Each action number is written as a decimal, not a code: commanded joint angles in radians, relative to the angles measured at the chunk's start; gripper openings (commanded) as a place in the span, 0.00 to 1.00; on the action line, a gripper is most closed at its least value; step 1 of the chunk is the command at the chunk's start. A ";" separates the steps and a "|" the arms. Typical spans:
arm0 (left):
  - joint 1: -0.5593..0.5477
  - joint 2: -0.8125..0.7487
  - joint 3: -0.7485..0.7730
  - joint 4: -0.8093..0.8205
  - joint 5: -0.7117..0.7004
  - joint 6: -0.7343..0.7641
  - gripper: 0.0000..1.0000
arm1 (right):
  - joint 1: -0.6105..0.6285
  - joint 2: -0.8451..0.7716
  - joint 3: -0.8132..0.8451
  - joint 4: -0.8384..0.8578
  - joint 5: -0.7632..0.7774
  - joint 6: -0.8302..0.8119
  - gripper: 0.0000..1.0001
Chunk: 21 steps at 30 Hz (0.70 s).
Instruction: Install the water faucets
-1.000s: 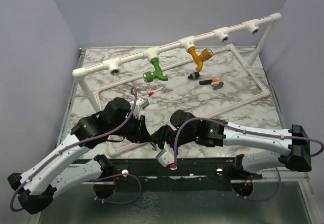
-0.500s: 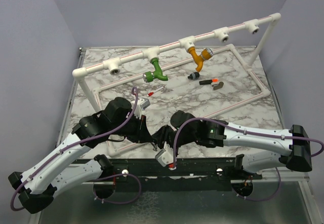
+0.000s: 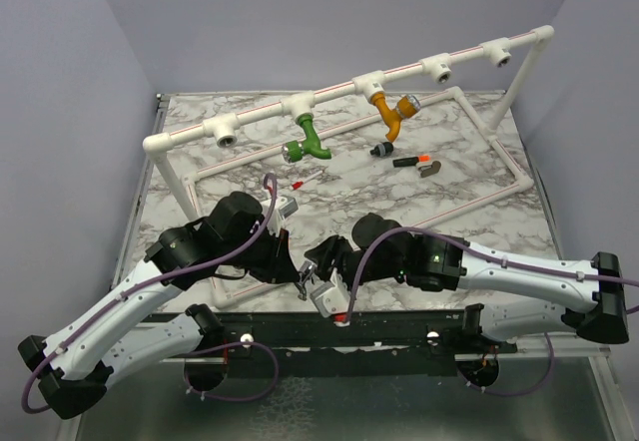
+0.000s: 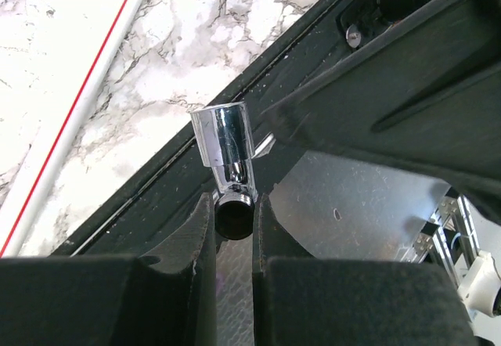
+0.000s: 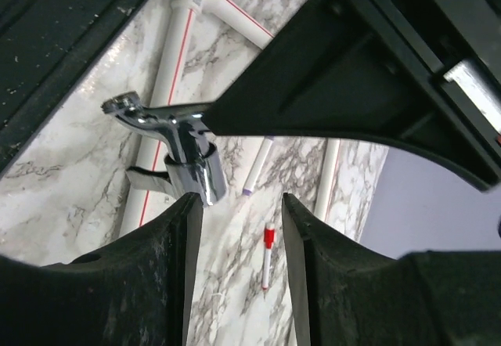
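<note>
A grey metal faucet (image 4: 225, 150) hangs over the table's near edge, with my left gripper (image 4: 233, 205) shut on its dark round end. My right gripper (image 5: 238, 205) stands open; the same chrome faucet (image 5: 186, 162) lies just beyond its left fingertip, outside the gap. In the top view both grippers meet at the front middle, the left (image 3: 296, 269) and the right (image 3: 319, 260). A green faucet (image 3: 312, 142) and a mustard-orange faucet (image 3: 391, 114) hang from tees on the white pipe rail (image 3: 329, 90).
Empty tee sockets (image 3: 226, 139) (image 3: 439, 70) (image 3: 499, 57) sit along the rail. A red-tipped stick (image 5: 267, 256) and a purple-tipped stick (image 5: 257, 166) lie on the marble. Small dark parts (image 3: 411, 160) lie beneath the orange faucet. Low white pipes (image 3: 504, 157) frame the table.
My right gripper has opened and let go of the grey faucet, and the right arm has shifted slightly right. The left gripper stays shut on the faucet.
</note>
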<state>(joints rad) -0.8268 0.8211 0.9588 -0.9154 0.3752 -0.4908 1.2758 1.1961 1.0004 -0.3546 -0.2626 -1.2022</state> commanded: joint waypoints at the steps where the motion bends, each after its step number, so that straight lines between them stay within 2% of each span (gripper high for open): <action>1: -0.003 -0.007 0.006 -0.006 -0.022 0.011 0.00 | 0.007 -0.059 0.021 -0.018 0.113 0.080 0.50; 5: -0.003 -0.009 0.018 -0.003 -0.047 0.015 0.00 | 0.005 -0.107 -0.014 0.025 0.190 0.189 0.52; 10: -0.004 -0.021 0.046 0.016 -0.067 0.021 0.00 | 0.004 -0.154 -0.027 0.044 0.327 0.407 0.53; 16: -0.004 -0.053 0.090 0.045 -0.107 0.027 0.00 | -0.005 -0.198 -0.022 0.042 0.536 0.782 0.66; 21: -0.004 -0.079 0.106 0.083 -0.147 0.023 0.00 | -0.018 -0.245 -0.045 0.031 0.599 1.058 0.72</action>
<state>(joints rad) -0.8268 0.7727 1.0279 -0.8974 0.2871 -0.4732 1.2682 0.9913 0.9840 -0.3298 0.2176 -0.4442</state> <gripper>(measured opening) 0.133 0.719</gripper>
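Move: Ahead of the left hand, which already holds the silver faucet, the empty leftmost tee of the white pipe lies roughly 27 cm farther out, 14 cm to the left and some 4 cm higher. The green faucet hangs about 28 cm ahead, 1 cm right and 2 cm up; the near floor rail runs some 14 cm ahead and 20 cm below. From the empty right hand, the silver faucet is about 2 cm back, 2 cm left and 3 cm down. Backing clear of the silver faucet it has already released, the right hand draws right, up and forward, about 10 cm in all, while its fingers open wider and swing round clockwise by some 45 degrees. The left hand keeps its pinch on the faucet, dips barely at first, then lifts it about 3.5 cm while easing forward towards the empty tee. ##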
